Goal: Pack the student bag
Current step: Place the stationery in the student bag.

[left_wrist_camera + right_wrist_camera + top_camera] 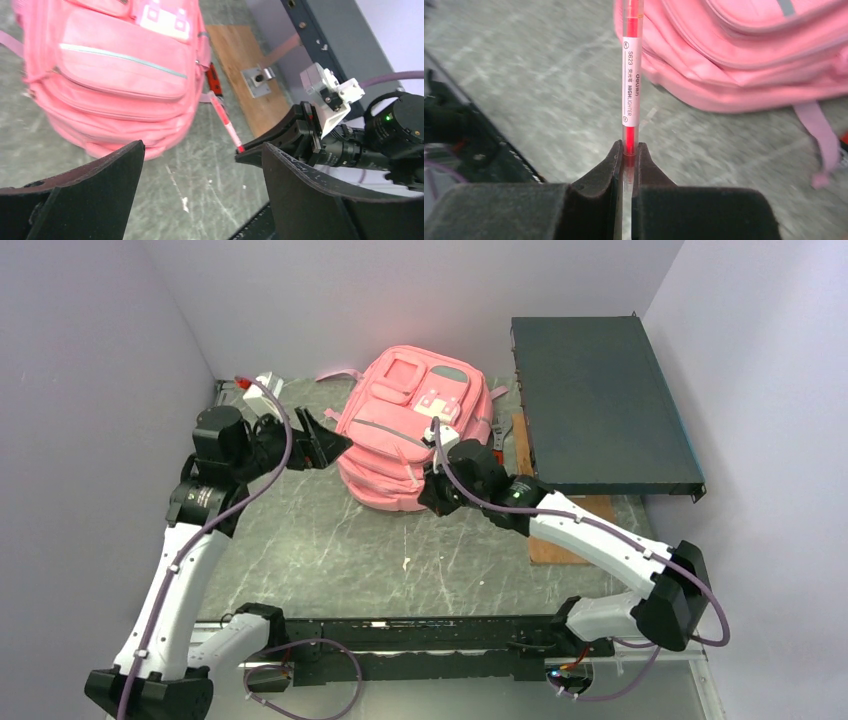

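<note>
The student bag [405,420] is a soft pink backpack lying front-up at the back middle of the table; it also shows as the bag [115,75] in the left wrist view and the bag [744,55] in the right wrist view. My right gripper [629,150] is shut on the end of a red highlighter [630,75], which points toward the bag's lower edge. From the left wrist, the highlighter [227,125] slants just off the bag's corner, above the table. My left gripper [322,443] hovers at the bag's left side, and the same gripper [200,155] stands open with nothing between its fingers.
A flat dark case [600,405] lies at the back right, partly on a wooden board [560,535]. A small red object [214,82] rests beside the bag's right edge. A white block [265,390] sits on my left arm's wrist. A loose pink strap [819,135] trails from the bag.
</note>
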Available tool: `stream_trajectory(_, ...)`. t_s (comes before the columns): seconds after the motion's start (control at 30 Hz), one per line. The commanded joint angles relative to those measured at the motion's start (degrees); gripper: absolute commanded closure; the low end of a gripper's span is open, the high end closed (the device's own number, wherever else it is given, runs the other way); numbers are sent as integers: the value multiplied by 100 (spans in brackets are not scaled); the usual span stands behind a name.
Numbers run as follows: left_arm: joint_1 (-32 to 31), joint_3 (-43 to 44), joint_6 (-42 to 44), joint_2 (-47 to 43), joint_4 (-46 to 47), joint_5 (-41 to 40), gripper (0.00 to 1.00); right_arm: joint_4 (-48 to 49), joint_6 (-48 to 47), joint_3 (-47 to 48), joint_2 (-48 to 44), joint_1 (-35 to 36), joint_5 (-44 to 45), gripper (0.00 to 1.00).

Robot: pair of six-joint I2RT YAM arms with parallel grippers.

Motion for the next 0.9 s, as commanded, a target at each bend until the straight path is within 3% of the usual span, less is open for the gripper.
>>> stream_trajectory(0.0, 2, 710, 846, 474, -601, -701, 8, -1968, -630, 530, 331, -55, 1132, 100)
stream_trajectory(0.23, 2, 1486, 1425, 1300, -716, -1241, 7, -2566, -579, 1042, 1237, -367, 134, 100)
stream_trajectory(0.5, -32, 510, 2180, 1114, -282, -2464, 9, -2951, -614, 2175, 2217, -537, 113, 100)
stream_trajectory(0.87, -200, 233, 2218, 781, -139, -2404, 11, -3120, -414, 3628, 3409, -697, 348, 100)
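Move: Around 25 cm ahead of the right hand, 2 cm to its left and 14 cm lower, lies the middle of the student bag, its near edge much closer; this hand already holds the red highlighter. The red-handled tool lies about 25 cm ahead of that hand, 17 cm right and 20 cm down; the wooden board is 14 cm ahead, 30 cm right, equally low. From the empty left hand the bag's middle is roughly 22 cm ahead, 13 cm right and 28 cm below. Keeping its pinch on the highlighter's end, the right hand drops some 9 cm and swings about 5 cm right, its fingers tilting steeper, then levels off and pushes 5 cm forward, easing back left, to bring the highlighter over the bag's near side. The left hand, wide open, goes forward and left, then sinks towards the bag's left side, rolling left side up and turning counter-clockwise. ##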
